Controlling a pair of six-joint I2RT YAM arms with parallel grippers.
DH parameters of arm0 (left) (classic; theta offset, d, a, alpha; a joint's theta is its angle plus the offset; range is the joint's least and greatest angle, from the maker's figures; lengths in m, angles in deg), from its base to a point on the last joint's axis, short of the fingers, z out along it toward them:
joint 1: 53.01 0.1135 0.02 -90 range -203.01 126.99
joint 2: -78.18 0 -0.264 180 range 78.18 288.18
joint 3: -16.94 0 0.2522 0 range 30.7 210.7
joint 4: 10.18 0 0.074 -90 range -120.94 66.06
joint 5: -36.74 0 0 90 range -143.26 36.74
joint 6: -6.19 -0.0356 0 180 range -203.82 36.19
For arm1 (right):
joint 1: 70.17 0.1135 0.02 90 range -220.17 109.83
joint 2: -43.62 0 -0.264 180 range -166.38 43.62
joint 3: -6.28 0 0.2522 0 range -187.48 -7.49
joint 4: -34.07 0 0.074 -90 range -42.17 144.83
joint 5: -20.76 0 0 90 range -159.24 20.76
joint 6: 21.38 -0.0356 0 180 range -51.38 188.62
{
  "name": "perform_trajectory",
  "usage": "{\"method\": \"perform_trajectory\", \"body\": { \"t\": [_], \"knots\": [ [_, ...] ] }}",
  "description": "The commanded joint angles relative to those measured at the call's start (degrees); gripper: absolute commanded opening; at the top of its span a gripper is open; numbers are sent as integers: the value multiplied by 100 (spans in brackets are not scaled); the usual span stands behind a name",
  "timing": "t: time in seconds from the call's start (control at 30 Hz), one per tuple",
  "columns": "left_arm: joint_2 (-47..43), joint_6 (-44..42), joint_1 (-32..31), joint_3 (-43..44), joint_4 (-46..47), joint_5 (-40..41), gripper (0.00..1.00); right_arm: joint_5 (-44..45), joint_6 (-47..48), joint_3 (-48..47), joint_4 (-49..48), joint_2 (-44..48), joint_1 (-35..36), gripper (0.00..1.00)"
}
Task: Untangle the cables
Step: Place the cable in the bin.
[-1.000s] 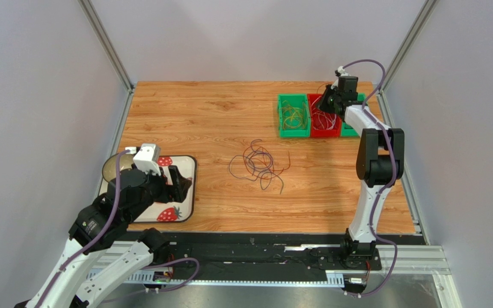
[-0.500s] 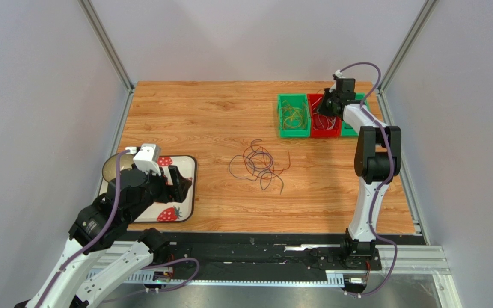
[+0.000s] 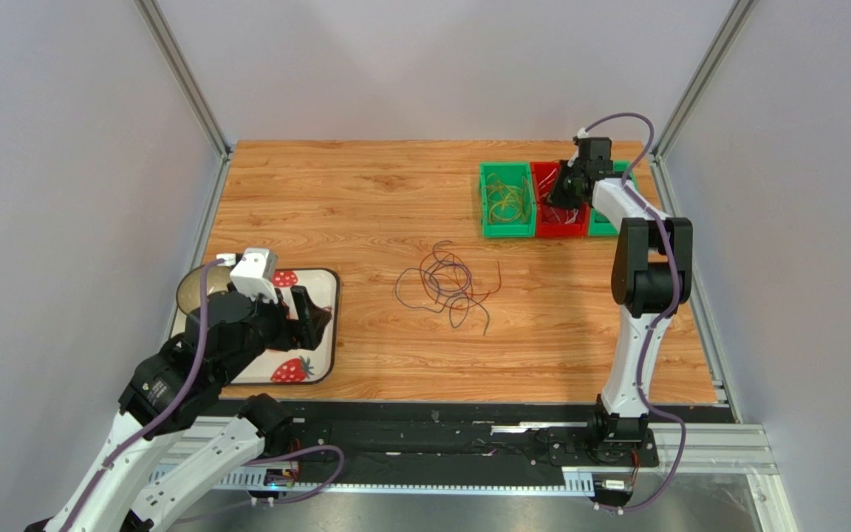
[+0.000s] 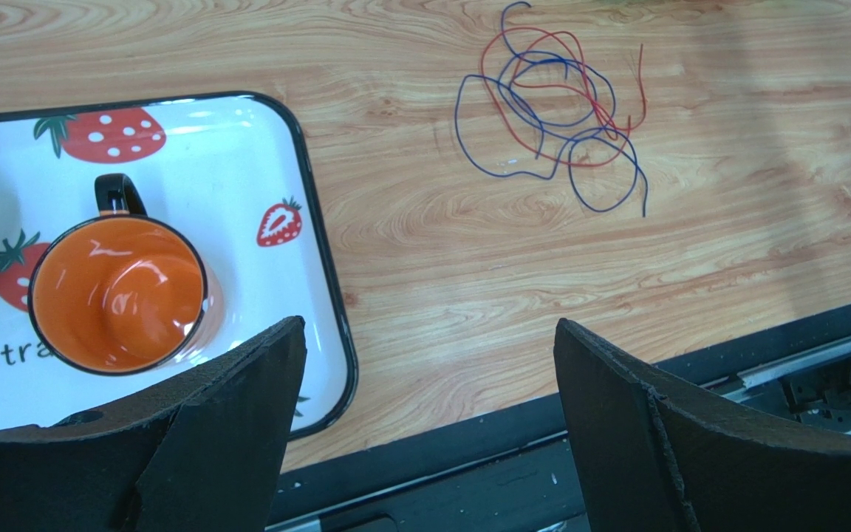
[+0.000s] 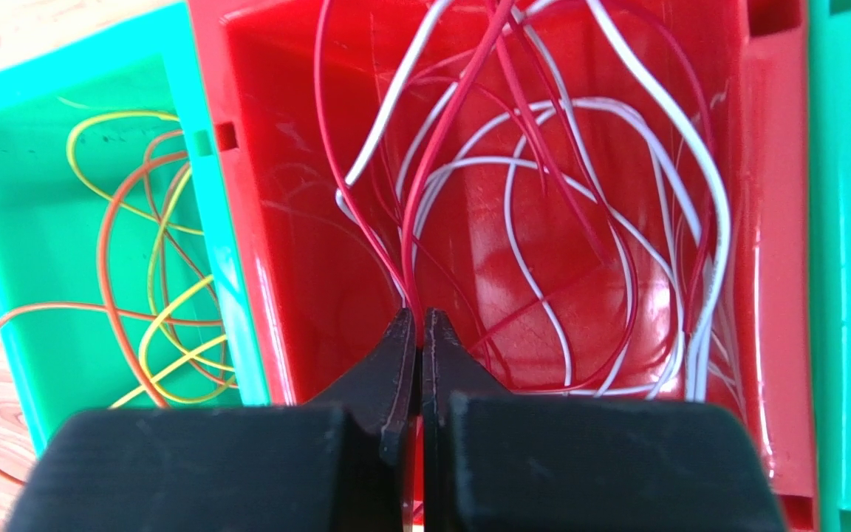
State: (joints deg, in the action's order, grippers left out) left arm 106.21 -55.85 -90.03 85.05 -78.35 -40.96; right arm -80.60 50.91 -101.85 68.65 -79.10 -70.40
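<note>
A loose tangle of red and blue cables lies mid-table, and it also shows in the left wrist view. My left gripper hovers open over the tray's right edge, nothing between its fingers. My right gripper hangs over the red bin. Its jaws are shut on a red cable that rises from them over the bin's red and white cables.
A green bin left of the red one holds yellow and orange cables. Another green bin stands on its right. A strawberry tray at front left carries an orange mug.
My right gripper has shifted slightly down towards the red bin. The left arm and the tangle have not moved.
</note>
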Motion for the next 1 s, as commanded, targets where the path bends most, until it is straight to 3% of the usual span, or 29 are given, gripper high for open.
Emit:
{"method": "perform_trajectory", "body": {
  "t": [0.0, 0.43, 0.67, 0.83, 0.97],
  "knots": [
    [45, -107, 10, 50, 106, -43, 91, 116, 14, -275, 317, -182, -3, 0],
    [36, -116, 10, 58, 106, -34, 90, 142, 321, -1426, 1547, -332, -3, 3],
    [18, -107, 10, 58, 106, -16, 90, 274, 435, -1681, 1987, -139, -3, 19],
    [27, -107, 19, 58, 106, -17, 90, 309, 453, -1752, 2216, -7, -3, 24],
    [27, -107, 19, 58, 98, -17, 90, 336, 427, -1927, 2330, 169, -3, 35]
  ]
}}
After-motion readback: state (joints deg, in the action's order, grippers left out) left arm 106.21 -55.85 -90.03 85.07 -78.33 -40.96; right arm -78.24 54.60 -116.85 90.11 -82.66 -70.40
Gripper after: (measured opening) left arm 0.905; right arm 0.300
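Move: Just below and around the right hand's closed fingertips, which hold the red cable, is the red bin; its middle is about 2 cm ahead, 2 cm to the right and 2 cm lower. The left green bin sits some 10 cm to the hand's left, the right green bin some 14 cm to its right, both about 2 cm ahead. From the idle left hand the red bin is roughly 39 cm ahead, 47 cm to the right and 22 cm down. Dipping the red cable about 1.5 cm deeper into the red bin, the right hand then turns back up by some 4 cm while its fingers start to part, to about a third open. It next draws back about 2 cm, drifting a little right, with the fingers tipping roughly 10 degrees more downward overall; red strands still lie across and between them. ##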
